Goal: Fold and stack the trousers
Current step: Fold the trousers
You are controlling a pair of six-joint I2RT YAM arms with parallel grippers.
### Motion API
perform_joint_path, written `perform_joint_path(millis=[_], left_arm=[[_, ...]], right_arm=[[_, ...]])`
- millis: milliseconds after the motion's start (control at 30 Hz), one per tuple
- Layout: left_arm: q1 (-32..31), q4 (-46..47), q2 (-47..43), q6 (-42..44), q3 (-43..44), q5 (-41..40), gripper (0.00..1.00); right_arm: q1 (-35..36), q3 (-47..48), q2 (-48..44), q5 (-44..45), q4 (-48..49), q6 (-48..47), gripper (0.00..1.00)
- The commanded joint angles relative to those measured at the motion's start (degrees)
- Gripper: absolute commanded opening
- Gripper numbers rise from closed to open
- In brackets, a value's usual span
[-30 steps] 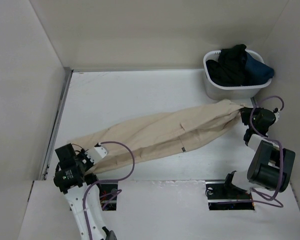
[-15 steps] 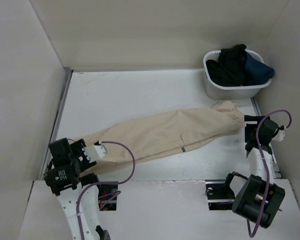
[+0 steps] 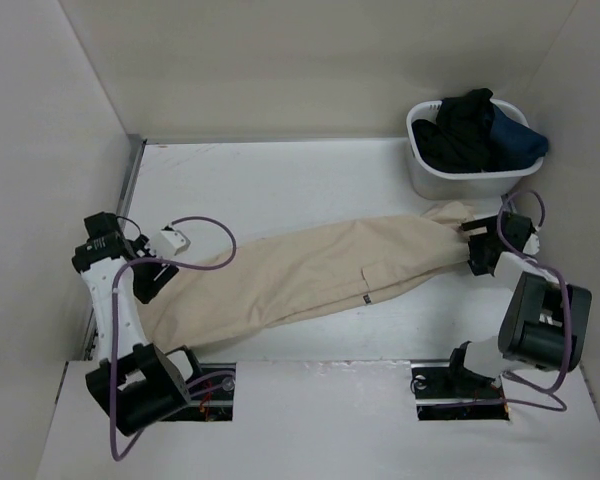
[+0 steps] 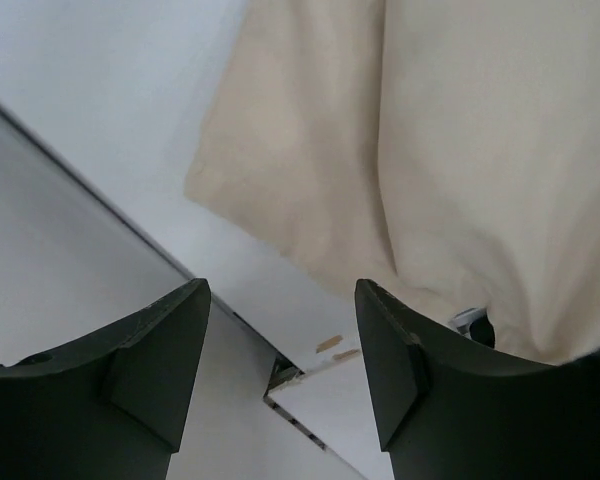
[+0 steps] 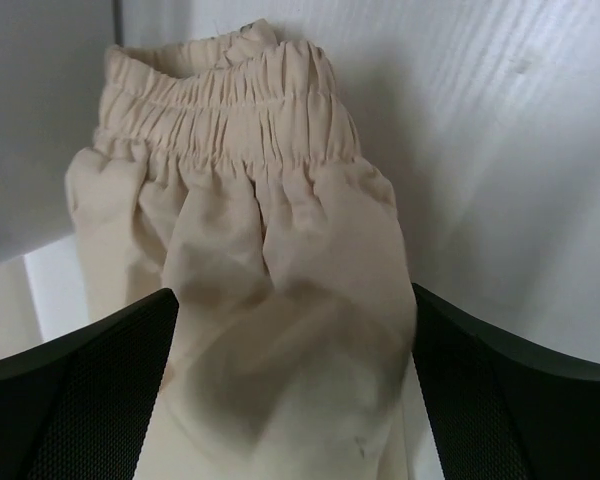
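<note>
The light beige trousers (image 3: 320,270) lie flat on the white table, stretched on a diagonal from near left to far right. A small dark tag (image 3: 365,298) shows on their near edge. My left gripper (image 3: 148,280) hovers over their near-left end, open, with nothing between its fingers (image 4: 160,350); in the left wrist view the cloth (image 4: 430,150) lies beyond the tips. My right gripper (image 3: 478,245) is at the far-right end, open wide. The trousers' gathered elastic band (image 5: 230,95) lies ahead of it, with loose cloth under the right gripper (image 5: 295,385).
A white basket (image 3: 465,183) with black and dark-blue garments stands at the back right, close to the right gripper. A metal rail (image 3: 120,230) runs along the table's left side by the left arm. Walls close in on three sides.
Both grippers have opened and let go of the trousers' ends, and the cloth has settled flat on the table. The left arm has swung left and away from me. The right gripper now stands over the elastic end.
</note>
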Motion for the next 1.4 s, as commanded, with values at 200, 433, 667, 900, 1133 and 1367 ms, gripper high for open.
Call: perform_joint_path(millis=[200, 433, 667, 900, 1133, 1367], left_arm=[[-14.2, 1.0, 6.2, -1.2, -5.4, -0.8, 0.59], [-20.4, -5.2, 16.9, -1.3, -4.8, 0.3, 0.57], [-16.3, -2.7, 24.7, -11.4, 0.9, -1.6, 0.48], [-17.6, -2.0, 25.1, -10.3, 2.7, -3.3, 0.53], [-23.7, -1.9, 31.1, -11.7, 2.2, -2.1, 0.52], [-23.0, -2.1, 38.1, -17.1, 3.8, -1.4, 0.04]], right_arm=[[5.7, 8.6, 8.4, 6.3, -3.9, -3.1, 0.98], [7.3, 12.6, 14.0, 8.5, -4.6, -1.2, 0.86], [7.3, 12.6, 16.2, 10.3, -6.8, 1.5, 0.44], [7.4, 6.5, 5.2, 15.9, -9.0, 1.0, 0.00], [7.4, 3.1, -0.2, 18.1, -9.0, 0.4, 0.04], [7.1, 3.5, -3.6, 21.1, -9.7, -1.6, 0.04]])
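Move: The trouser legs, where the left gripper will grip, lie about 9 cm to its right, 1 cm back and 13 cm below; their hem is some 7 cm back and 2 cm left of it, 13 cm down. The right gripper's cloth patch is about 4 cm ahead, 1 cm left and 4 cm below, with the waistband 4 cm ahead and 4 cm right at that height, and the laundry basket 22 cm ahead, 1 cm left and 3 cm up. Left drops about 12 cm and rightward, pinching the legs; right reaches forward, pinches near the waistband, draws back. ##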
